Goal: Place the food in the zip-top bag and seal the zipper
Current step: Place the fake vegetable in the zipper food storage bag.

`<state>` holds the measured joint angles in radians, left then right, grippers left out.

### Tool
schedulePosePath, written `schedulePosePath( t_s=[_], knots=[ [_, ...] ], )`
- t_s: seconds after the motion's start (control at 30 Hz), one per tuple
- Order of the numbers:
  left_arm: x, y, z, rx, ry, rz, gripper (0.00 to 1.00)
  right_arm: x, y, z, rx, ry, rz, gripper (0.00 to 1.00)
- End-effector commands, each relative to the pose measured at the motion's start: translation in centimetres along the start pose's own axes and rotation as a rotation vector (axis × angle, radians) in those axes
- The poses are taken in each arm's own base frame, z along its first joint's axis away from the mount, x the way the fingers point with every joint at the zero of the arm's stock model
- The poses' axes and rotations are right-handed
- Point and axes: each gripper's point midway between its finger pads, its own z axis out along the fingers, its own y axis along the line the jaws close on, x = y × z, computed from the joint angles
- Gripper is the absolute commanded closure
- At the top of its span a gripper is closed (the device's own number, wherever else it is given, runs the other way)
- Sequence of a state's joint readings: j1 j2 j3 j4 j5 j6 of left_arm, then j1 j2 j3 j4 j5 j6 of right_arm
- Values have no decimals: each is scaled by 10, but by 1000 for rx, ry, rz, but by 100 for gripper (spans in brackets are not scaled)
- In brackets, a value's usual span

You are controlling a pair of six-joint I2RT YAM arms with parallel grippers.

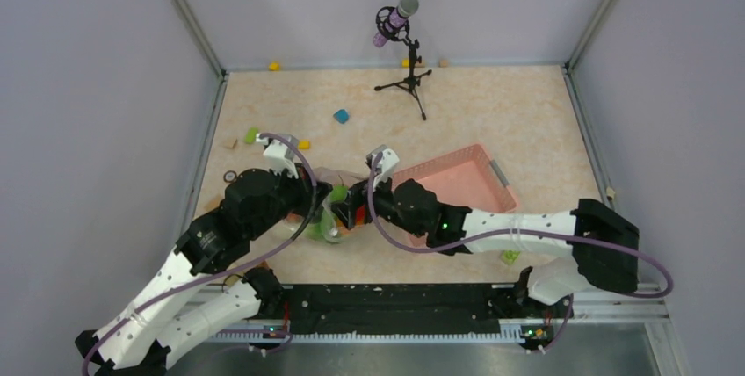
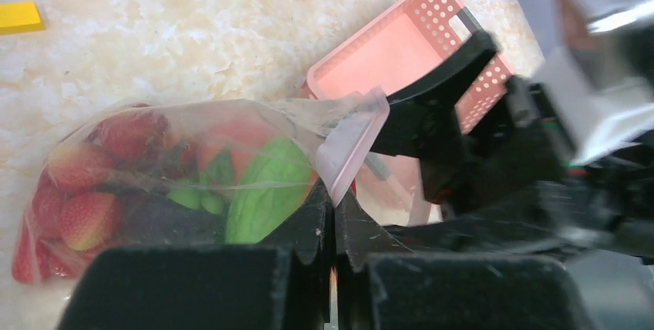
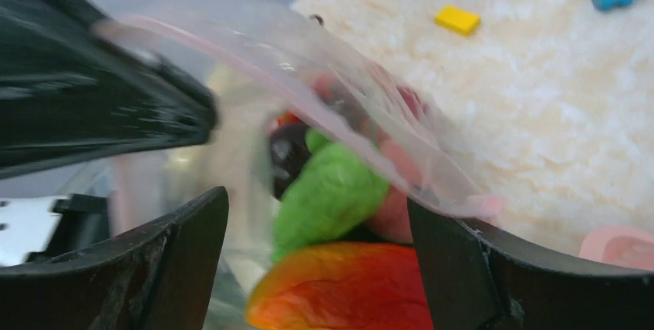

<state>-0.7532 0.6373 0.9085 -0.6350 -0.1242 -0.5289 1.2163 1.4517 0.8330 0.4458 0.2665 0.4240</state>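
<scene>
The zip-top bag (image 2: 154, 168) lies on the table holding red berries (image 2: 77, 191) and green bok choy (image 2: 266, 191). My left gripper (image 2: 334, 208) is shut on the bag's mouth edge and pinches the pinkish zipper strip (image 2: 351, 145), lifting that lip. My right gripper (image 3: 316, 268) is open at the bag's mouth. Its fingers stand on either side of the red-yellow mango (image 3: 347, 291), which lies under a green piece (image 3: 332, 191), with a gap on the left side. In the top view both grippers meet over the bag (image 1: 329, 225).
The pink basket (image 1: 457, 178) lies just right of the bag, behind the right arm. A microphone stand (image 1: 404, 51) is at the back. Small blocks lie scattered: blue (image 1: 341, 116), yellow (image 1: 304, 144), green (image 1: 252, 134) and another green (image 1: 509, 256) near the front.
</scene>
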Motion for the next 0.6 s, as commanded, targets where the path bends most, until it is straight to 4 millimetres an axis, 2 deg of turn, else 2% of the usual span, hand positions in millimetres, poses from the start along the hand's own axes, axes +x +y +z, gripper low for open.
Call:
schedulePosePath(
  t_s=[0.0,0.23,0.47,0.57],
  knots=[
    [-27,-8,-2,17,-98,-20,100,-60,29,-20,-124,-161,-24,15],
    [-25,-10,0,31,-86,-12,100,-87,26,-29,-71,-182,-81,15],
    [-25,-10,-1,29,-92,-10,100,-87,-16,-43,150,-135,-150,16],
    [-24,-8,2,18,-86,-7,100,-89,-23,-50,184,-120,-161,16]
  ],
)
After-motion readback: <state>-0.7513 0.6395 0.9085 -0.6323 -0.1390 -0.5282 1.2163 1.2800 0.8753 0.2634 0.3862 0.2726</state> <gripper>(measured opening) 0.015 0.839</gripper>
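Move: The bag's open mouth lies right under the right hand, its middle about 1 cm back, 1 cm to the right and 2 cm lower. Inside, the green pepper sits some 1 cm ahead, 2 cm left and 6 cm below this hand, the red-orange fruit about 2 cm back, 1 cm right and 6 cm below. From the left hand, the bag's mouth is roughly 3 cm back, 5 cm right and 3 cm below. The bag, with the green pepper already let go in it, stays pinched at its rim by the nearly still left hand while the right hand leaves its mouth: straight up by about 5 cm first, then off to the right some 4 cm and slightly forward. Its fingers stay wide open and its wrist tilts about 10 degrees, fingertips upward. ##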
